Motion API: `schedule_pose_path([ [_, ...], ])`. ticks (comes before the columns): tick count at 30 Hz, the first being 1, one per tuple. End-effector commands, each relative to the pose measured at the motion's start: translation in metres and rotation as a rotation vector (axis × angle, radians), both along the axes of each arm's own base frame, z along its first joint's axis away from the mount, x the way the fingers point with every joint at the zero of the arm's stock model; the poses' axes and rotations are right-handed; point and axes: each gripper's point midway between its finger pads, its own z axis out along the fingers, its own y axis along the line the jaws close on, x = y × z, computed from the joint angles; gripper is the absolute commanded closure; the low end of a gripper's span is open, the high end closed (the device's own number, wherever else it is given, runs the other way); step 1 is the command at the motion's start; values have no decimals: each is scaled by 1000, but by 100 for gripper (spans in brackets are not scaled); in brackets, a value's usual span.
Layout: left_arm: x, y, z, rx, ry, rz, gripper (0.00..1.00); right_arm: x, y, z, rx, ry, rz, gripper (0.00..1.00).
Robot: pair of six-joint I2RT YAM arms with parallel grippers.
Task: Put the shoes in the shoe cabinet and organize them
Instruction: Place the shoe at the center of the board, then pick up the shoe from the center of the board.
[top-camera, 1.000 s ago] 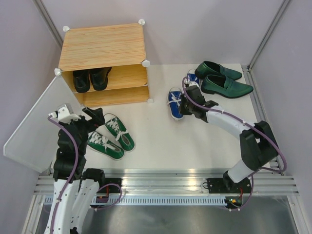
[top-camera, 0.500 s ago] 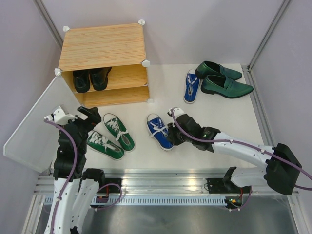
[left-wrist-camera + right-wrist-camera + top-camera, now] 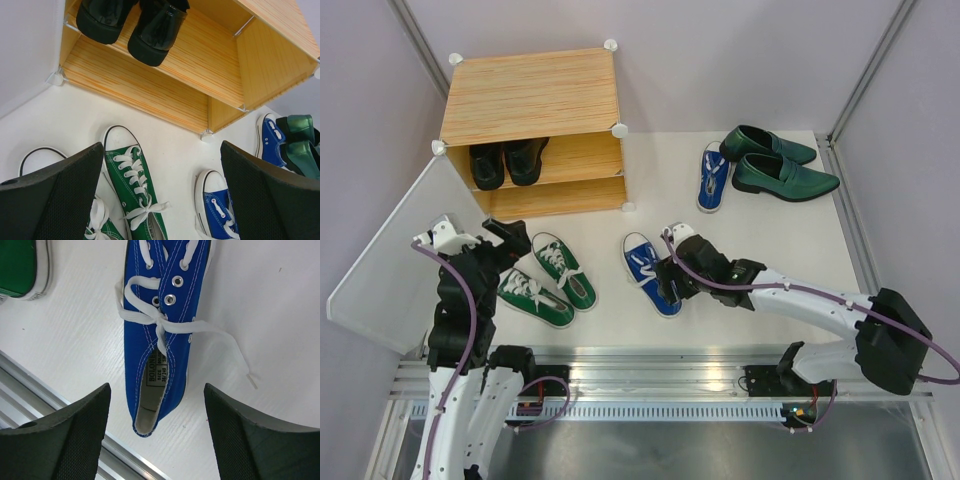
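The shoe cabinet (image 3: pixel 535 95) stands at the back left with its frosted door (image 3: pixel 380 255) swung open. Black boots (image 3: pixel 507 163) (image 3: pixel 131 22) sit on its upper shelf. Two green sneakers (image 3: pixel 548 280) (image 3: pixel 132 185) lie in front of it, under my open left gripper (image 3: pixel 500 240) (image 3: pixel 160 200). One blue sneaker (image 3: pixel 650 272) (image 3: pixel 162 335) lies flat mid-table. My right gripper (image 3: pixel 667 283) (image 3: pixel 156 392) hangs open over its heel, fingers clear of both sides. The other blue sneaker (image 3: pixel 713 177) (image 3: pixel 270 142) lies beside the green loafers (image 3: pixel 775 160).
The lower cabinet shelf (image 3: pixel 555 198) holds nothing. A metal rail (image 3: pixel 60 412) runs along the table's near edge, just behind the blue sneaker's heel. Grey walls close in the back and sides.
My right gripper carried a blue sneaker from beside the loafers to mid-table, set it down and opened. The left arm has barely moved.
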Motion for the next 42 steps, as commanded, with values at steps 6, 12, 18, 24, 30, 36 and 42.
schedule_pose_path([
  [6, 0, 1, 10, 34, -25, -11, 0, 14, 12, -8, -39, -46, 26, 20],
  [12, -1, 2, 8, 35, -23, -5, 0, 22, 22, -27, -90, -19, 41, 18],
  [18, -2, 9, 7, 24, -17, 41, 0, 20, 30, -37, -121, -16, 64, 25],
  [24, -7, 17, 8, 30, -13, 82, 0, 12, 37, -34, -121, -18, 91, 73],
  [30, -9, 20, 9, 30, -18, 99, 0, 10, 47, -27, -84, -3, 110, 99],
  [36, -12, 25, 10, 35, -11, 132, 0, 17, 69, 9, 13, -31, 120, 99],
  [42, -18, 34, 11, 36, -5, 182, 0, 32, 101, 84, 168, -109, 123, 99],
])
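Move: The blue shoe's middle lies about 4 cm ahead and 4 cm to the left of my right hand, some 7 cm below, with its opening nearly under my fingers. The near green shoe is about 24 cm left and 4 cm ahead, the cabinet's near right foot 18 cm ahead and 10 cm left, and the other blue shoe 24 cm ahead and 9 cm right. From my left hand this blue shoe lies roughly 29 cm right, level fore-and-aft and 25 cm below. I sink my open right hand about 5 cm onto the blue shoe, easing left, and shut the fingers on the canvas at its opening, just behind the lace bow. Keeping that pinch, I draw up some 5 cm and left towards the green shoes. Late on, my empty left hand shifts 2.5 cm left, still open. ##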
